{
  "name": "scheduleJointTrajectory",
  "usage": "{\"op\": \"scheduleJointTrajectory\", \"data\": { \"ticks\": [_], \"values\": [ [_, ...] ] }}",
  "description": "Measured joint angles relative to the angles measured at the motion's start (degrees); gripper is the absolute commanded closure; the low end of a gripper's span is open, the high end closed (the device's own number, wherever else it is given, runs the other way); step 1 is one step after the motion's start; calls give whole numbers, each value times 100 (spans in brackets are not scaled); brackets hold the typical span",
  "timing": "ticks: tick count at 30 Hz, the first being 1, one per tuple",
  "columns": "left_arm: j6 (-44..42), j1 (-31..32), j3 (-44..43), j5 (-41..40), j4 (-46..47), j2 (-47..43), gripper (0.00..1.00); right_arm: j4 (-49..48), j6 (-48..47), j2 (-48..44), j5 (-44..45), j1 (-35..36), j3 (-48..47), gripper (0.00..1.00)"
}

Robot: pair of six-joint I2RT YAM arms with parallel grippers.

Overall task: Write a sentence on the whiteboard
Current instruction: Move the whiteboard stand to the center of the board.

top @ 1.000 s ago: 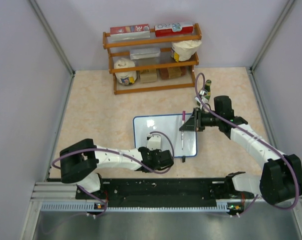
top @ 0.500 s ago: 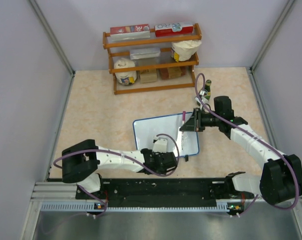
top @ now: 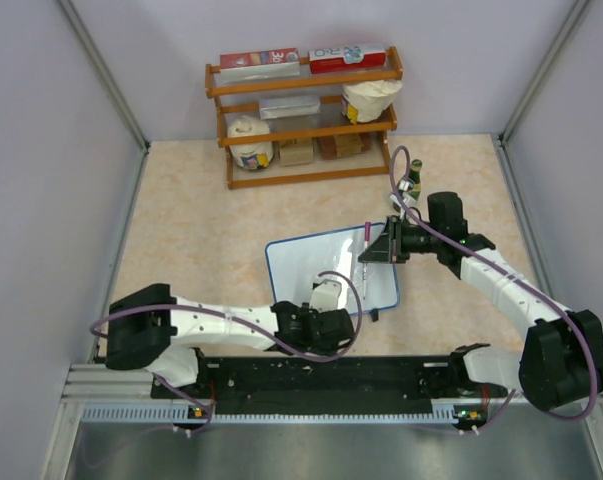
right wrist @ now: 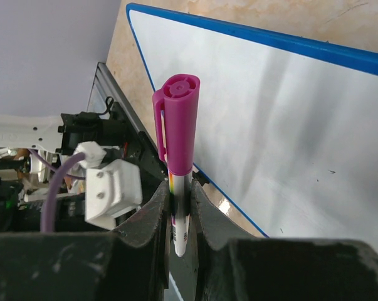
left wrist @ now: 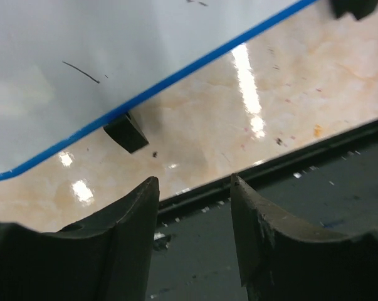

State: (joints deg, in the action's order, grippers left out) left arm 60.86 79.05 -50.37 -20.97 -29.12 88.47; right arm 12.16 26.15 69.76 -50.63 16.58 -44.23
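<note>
The whiteboard [top: 316,262] lies on the table, white with a thin blue frame, its right end turned slightly away. My left gripper [top: 326,325] hovers just off the board's near edge, open, with nothing between its fingers [left wrist: 138,213]. The left wrist view shows the blue edge of the whiteboard [left wrist: 113,50], a black foot [left wrist: 126,133] and a short dark stroke. My right gripper [top: 373,254] is shut on a marker [top: 366,240] with a magenta cap, held over the board's right end. In the right wrist view the marker [right wrist: 179,125] stands between the fingers [right wrist: 152,216] in front of the whiteboard [right wrist: 283,119].
A wooden shelf [top: 306,115] with boxes and jars stands at the back of the table. A small dark bottle [top: 414,185] is beyond the right gripper. The black base rail [top: 321,375] runs along the near edge, and grey walls close in both sides.
My left gripper has opened and drawn back off the board's near edge toward the rail. The board has turned slightly, its right end swinging away. The right gripper has kept still with the marker.
</note>
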Motion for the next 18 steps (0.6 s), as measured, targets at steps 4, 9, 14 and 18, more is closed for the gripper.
{"op": "scheduleJointTrajectory", "data": {
  "ticks": [4,9,14,18],
  "values": [
    [-116,96,0,61,-50,-599,41,0,0,-4,2,0,0,100],
    [-435,94,4,46,-175,-1523,25,2,-2,-9,17,0,-2,100],
    [-920,-127,162,96,0,-2505,19,11,-7,-48,63,0,-2,100],
    [-1390,-981,361,597,450,-3209,16,48,-37,-162,173,0,-2,100]
  ]
}}
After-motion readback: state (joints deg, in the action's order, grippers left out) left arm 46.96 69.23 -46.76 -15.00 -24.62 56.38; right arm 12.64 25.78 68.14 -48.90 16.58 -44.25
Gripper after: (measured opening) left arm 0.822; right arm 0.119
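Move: The whiteboard's middle lies about 12 cm ahead of the left hand, almost straight out and some 3 cm higher. The stand's left foot is close by, roughly 2 cm ahead, 3 cm to the left and 2 cm lower; its right foot is some 5 cm ahead and 10 cm to the right. From the right hand, which still holds the marker, the board's middle is about 8 cm left, 3 cm back and 12 cm below. From beside the stand's left foot, already released, the left hand climbs steeply, about 15 cm, gathering a roughly 4 cm forward sweep over the board's lower edge only near the end. Its fingers swing some 30 degrees from pointing mostly down towards the right, and spread wider, empty. ##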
